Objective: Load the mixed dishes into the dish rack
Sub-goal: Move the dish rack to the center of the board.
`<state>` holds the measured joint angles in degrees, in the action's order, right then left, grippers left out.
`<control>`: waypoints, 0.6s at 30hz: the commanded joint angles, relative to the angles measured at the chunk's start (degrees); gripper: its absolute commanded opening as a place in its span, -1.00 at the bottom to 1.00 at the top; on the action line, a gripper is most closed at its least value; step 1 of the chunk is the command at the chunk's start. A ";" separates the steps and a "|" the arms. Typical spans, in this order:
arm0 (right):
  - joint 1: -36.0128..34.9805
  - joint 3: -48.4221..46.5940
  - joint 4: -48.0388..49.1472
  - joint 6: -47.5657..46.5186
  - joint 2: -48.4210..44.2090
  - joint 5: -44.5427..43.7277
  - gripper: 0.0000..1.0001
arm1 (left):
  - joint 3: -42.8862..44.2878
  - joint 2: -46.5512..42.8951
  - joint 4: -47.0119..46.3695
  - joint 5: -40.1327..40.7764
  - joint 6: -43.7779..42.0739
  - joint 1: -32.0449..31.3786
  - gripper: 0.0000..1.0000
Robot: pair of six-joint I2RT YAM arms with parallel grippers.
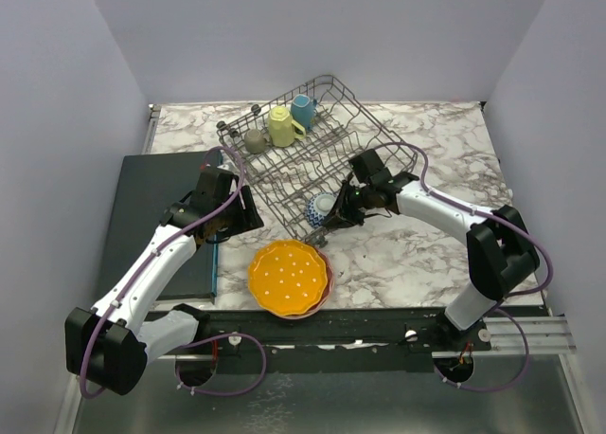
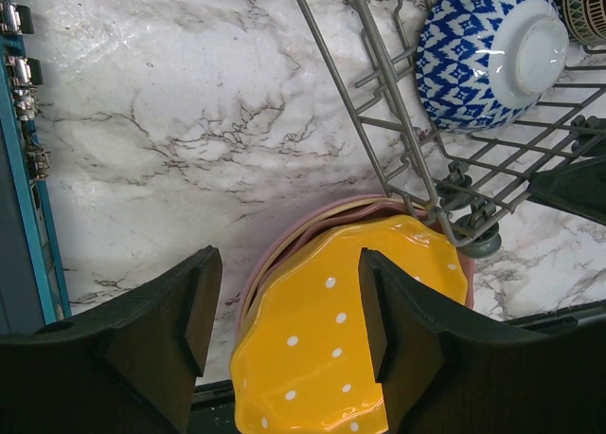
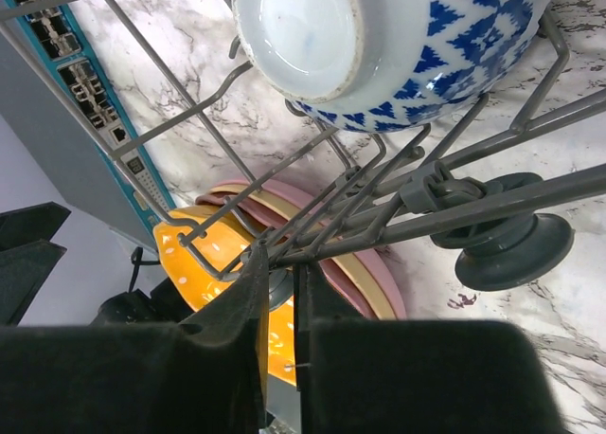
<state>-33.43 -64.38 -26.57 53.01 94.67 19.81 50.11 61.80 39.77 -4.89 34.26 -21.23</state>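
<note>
The grey wire dish rack stands at the back centre with a yellow mug, a blue mug and an olive mug in it. A blue-patterned bowl lies on its side in the rack's near corner. In front of that corner sits a stack of plates, topped by an orange scalloped, white-dotted plate. My left gripper hangs open above the stack's edge, empty. My right gripper is shut, its tips against the rack's lower wires.
A dark flat case with a blue edge lies along the left side. Pink and peach plates show under the orange one. The rack's rubber foot rests beside the stack. Bare marble lies to the right.
</note>
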 commanded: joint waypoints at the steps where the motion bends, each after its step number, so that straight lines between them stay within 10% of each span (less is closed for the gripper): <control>1: 0.69 -1.42 12.98 -4.44 -1.55 -8.94 -0.65 | -0.45 -0.81 -0.78 -0.01 1.25 -0.21 0.31; 18: 0.65 2.88 9.15 -7.05 -13.11 -11.12 -0.15 | -1.92 -1.11 10.18 -3.36 11.79 -0.21 0.23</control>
<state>-32.88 -63.16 -19.53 47.48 84.42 11.33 50.06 61.98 45.91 -6.22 41.58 -21.23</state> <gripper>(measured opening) 0.421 0.617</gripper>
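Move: The right fingers are shut on the dish rack's near rim, about 4 cm from its front corner; the rack's middle is some 18 cm ahead and 3 cm left, slightly below. The blue-patterned bowl lies about 5 cm ahead, 3 cm left and 3 cm lower. The yellow plate is roughly 12 cm back, 11 cm left and 7 cm below. From the left hand, the rack's middle is about 18 cm ahead, 18 cm right and 8 cm below. Let go of the rack's rim with the right gripper, opening it to a bit under half, then lift it clear about 6 cm, gathering speed, while easing some 3 cm forward towards the bowl and tilting the fingers up to point more forward. Draw the open left gripper back a couple of centimetres, tipping its fingers further down. ##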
